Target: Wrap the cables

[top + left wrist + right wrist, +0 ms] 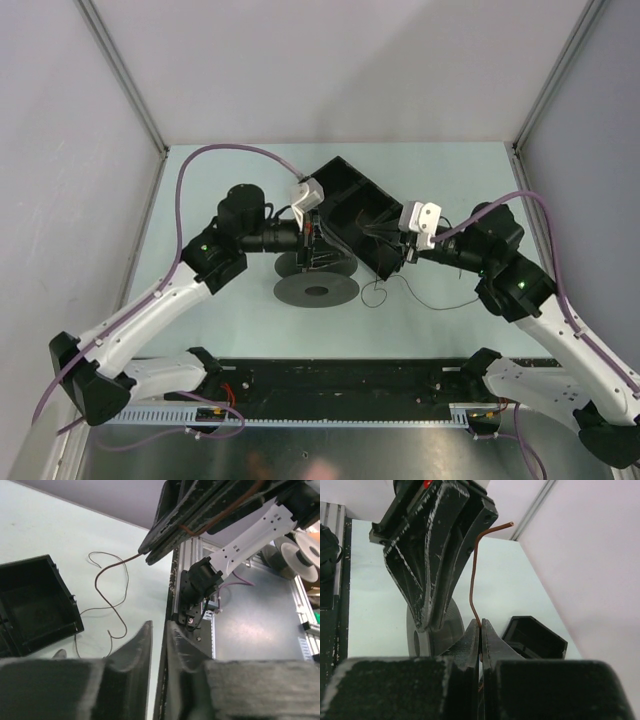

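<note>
The cable (475, 570) is a thin brown wire. My right gripper (480, 622) is shut on it, and its free end curls upward past the tips. The rest of the cable (400, 292) trails in loops on the table below, and its waves (107, 595) also show in the left wrist view. My left gripper (159, 630) faces the right gripper (148, 554) with its fingertips a narrow slit apart and nothing between them. A dark grey flanged spool (316, 289) lies on the table under the left gripper (312, 240), beside the right gripper (402, 250).
An open black box (350, 205) sits tilted behind both grippers, with a part of it (535, 637) visible to the right. An aluminium rail (300, 415) runs along the near edge. Grey enclosure walls (80, 120) close in the left, right and back.
</note>
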### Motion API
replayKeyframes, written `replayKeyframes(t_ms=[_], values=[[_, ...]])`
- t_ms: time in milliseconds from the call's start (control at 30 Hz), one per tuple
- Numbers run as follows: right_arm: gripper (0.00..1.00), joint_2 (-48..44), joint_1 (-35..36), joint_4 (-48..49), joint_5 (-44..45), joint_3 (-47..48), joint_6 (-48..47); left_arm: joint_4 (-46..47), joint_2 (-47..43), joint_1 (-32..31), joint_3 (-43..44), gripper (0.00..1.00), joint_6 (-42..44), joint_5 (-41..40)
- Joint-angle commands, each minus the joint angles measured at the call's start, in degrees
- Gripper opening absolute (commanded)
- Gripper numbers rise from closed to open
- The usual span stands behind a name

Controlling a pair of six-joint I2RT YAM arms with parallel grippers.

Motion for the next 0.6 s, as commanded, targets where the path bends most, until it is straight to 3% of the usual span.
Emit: replayKeyframes(t_ms=[0,100,200,567], values=[[0.00,-1.5,0.8,-0.4,1.7,0.3,0.6,4.1,-4.5,1.6,2.3,0.33,-1.8,1.9],[0.00,-1.3,-0.6,0.8,-0.6,0.3,7.9,10.9,-6.7,2.0,2.1,0.51,-3.7,0.8],[0.00,-0.8,-1.5,2.5,-4.3,0.3,13.6,15.7,-7.0,2.0,2.2,0.59,-5.2,-0.4],[0.00,0.6,-1.4,5.6,-7.4,0.3,17.0,23.4,-2.7,1.5,4.1,0.60,-11.4,-1.3]])
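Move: The cable end sticks up from the right hand's closed fingertips, roughly 4 cm straight above that hand. From the left hand it lies about 10 cm higher, 3 cm ahead and 3 cm to the right. The spool stands some 6 cm ahead and 6 cm left of the left hand, about 25 cm below; the black box lies about 25 cm ahead, 6 cm right and 30 cm below. The left hand rises about 10 cm towards the cable end, fingers opening; the right hand keeps it pinched. ##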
